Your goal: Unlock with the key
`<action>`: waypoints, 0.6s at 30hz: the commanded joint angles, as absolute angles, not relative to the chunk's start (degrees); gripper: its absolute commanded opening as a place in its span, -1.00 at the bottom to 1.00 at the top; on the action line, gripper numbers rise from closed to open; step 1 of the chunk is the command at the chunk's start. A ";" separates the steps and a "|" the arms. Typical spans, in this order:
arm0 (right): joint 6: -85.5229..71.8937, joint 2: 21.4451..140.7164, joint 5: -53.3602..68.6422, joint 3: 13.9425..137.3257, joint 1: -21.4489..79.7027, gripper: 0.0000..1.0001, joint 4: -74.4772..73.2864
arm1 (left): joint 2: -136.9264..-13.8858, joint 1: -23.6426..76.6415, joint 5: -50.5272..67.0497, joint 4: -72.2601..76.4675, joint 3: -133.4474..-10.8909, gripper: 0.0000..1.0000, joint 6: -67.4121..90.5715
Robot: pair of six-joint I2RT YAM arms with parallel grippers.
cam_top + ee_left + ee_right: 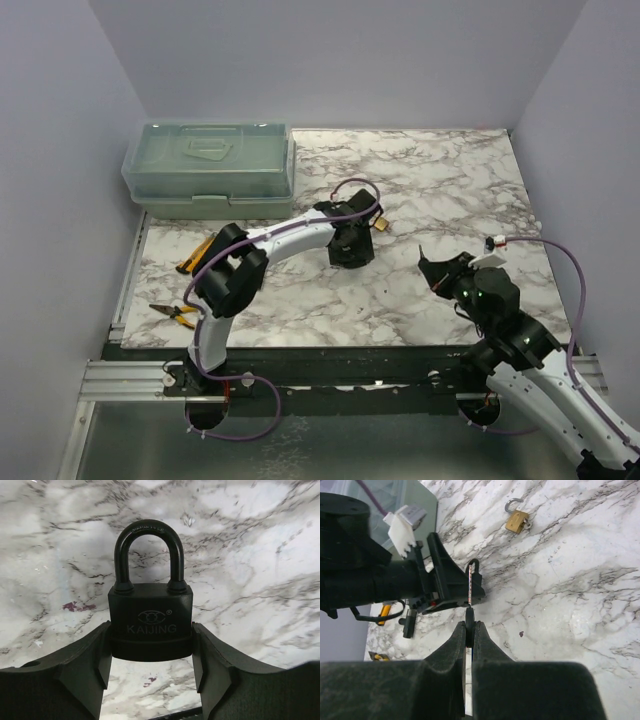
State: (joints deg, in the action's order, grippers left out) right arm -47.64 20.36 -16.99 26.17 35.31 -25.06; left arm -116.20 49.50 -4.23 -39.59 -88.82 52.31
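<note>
In the left wrist view a black padlock (151, 622) marked KAIJING stands with its shackle up and closed. My left gripper (151, 636) is shut on it, one finger pressed against each side of its body, just above the marble. From above, the left gripper (350, 246) sits at mid-table. My right gripper (470, 626) is shut on the key (470, 587). The key's round black head is pinched between the fingers, and its thin blade points upward. In the top view the right gripper (434, 270) hangs to the right of the left one.
A small brass padlock (516, 520) lies on the marble table (440, 190) beyond the left gripper. A lidded clear plastic box (210, 170) stands at the back left. Yellow-handled pliers (172, 313) and a black T-shaped piece (410, 622) lie near the left edge.
</note>
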 commanded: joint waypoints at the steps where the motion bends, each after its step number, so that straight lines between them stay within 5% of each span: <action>1: -51.05 21.69 -14.82 27.69 35.42 -0.99 -21.58 | -105.87 45.64 3.07 -29.40 -84.33 -1.00 59.50; 11: -55.68 25.40 -9.57 28.12 35.41 -0.99 -14.51 | -92.56 39.75 14.40 -4.49 -67.65 -1.00 76.43; 18: -57.80 25.82 -8.65 26.65 35.42 -1.00 -12.57 | -89.52 38.37 16.61 -2.18 -66.45 -1.00 80.53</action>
State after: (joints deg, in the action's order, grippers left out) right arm -55.81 25.61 -10.35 26.20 35.31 -15.64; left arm -93.71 39.03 12.34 -10.66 -66.08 74.76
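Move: The black padlock, already gripped in the left fingers and seemingly just clear of the table, is bound for the key in the right hand, about 16 cm to the left hand's right, 4 cm back and 12 cm above. The brass padlock lies some 11 cm ahead of the left hand, 7 cm right and 5 cm below; a black tool is 23 cm left, 3 cm back and 6 cm below. From the right hand, the black padlock is roughly 7 cm ahead, 17 cm left and 13 cm below. The black padlock is carried quickly up about 11 cm and a little forward, towards the key's height, while the left wrist rolls some 40 degrees so its downward fingers swing out to the robot's right; their grip holds. Still pinching the key, the right hand drifts some 4 cm left and 2 cm up towards the padlock, rolling slightly. ##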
